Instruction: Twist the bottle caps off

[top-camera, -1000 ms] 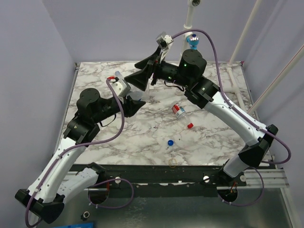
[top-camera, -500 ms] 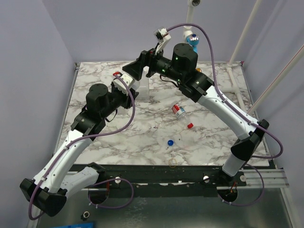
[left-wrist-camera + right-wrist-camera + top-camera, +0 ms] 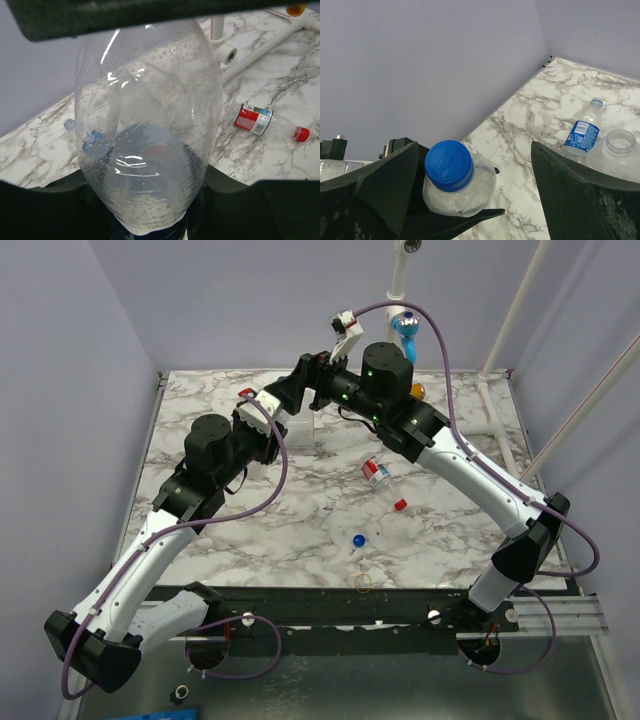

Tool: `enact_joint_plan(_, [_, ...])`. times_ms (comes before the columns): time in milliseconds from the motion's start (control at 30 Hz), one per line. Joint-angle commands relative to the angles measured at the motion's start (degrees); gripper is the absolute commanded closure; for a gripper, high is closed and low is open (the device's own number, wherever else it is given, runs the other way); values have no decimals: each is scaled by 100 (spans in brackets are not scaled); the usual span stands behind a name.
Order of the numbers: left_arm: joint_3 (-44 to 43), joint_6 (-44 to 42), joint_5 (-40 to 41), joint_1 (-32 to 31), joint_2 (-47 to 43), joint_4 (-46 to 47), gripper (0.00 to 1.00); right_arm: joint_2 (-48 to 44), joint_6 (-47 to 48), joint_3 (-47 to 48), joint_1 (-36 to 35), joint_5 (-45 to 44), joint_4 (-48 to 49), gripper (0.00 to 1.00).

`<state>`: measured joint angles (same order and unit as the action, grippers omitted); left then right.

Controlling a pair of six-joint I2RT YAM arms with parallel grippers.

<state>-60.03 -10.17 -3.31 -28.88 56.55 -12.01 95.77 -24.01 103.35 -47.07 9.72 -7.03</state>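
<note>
My left gripper [image 3: 276, 428] [image 3: 150, 212] is shut on a clear crinkly bottle [image 3: 150, 115] [image 3: 470, 192] and holds it up over the back of the table. Its blue cap [image 3: 448, 165] is on and sits between the fingers of my open right gripper [image 3: 292, 392] [image 3: 480, 172]. The cap is close to one finger [image 3: 385, 185], with a wide gap to the other. A red-label bottle [image 3: 377, 474] [image 3: 254, 120] with a red cap [image 3: 300, 133] lies on the table. A blue-label bottle [image 3: 583, 134] lies further back. A loose blue [image 3: 358, 540] cap lies on the marble.
A wider label-less open bottle [image 3: 619, 147] stands beside the blue-label one. A yellowish rubber-band ring [image 3: 364, 583] lies near the front edge. White pipes [image 3: 260, 47] run along the table's right side, and purple walls close the back and left.
The left arm has carried the bottle down a little and toward the back. The right gripper has come down a little, so its fingers now flank the blue cap.
</note>
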Motion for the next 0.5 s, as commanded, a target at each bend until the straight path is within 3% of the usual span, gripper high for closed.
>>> enact_joint_plan(0, [4,30,171,-31,-9,138,100,-191,-133,-86,-30,27,410,8])
enact_joint_plan(367, [-48,376,-274,-47,-79,119,100,5,-165,-33,-31,68,860,37])
enact_joint_plan(467, [-102,418,-372,-49,-75,113,100,45,-213,-21,-30,235,921,51])
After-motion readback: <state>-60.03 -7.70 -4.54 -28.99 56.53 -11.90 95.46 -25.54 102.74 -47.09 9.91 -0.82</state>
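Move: The blue cap tops the upright bottle in the left hand, about 2 cm above the right hand point, 1 cm back and 1 cm left; from the left hand it is roughly 12 cm up and 1 cm ahead. Counted from the right hand and some 33 cm below it, the open clear bottle stands 19 cm ahead and 2 cm left, the loose blue-label bottle 27 cm ahead and 14 cm left. The capped bottle stays in the left hand's keeping, nearly still, while the right hand lifts some 2.5 cm from neck height to the cap and tips its fingertips up by about 5 degrees. Its fingers, wide open at first, close to a bit over half open, drawing in on both sides of the cap; a firm grip can't be seen yet. ##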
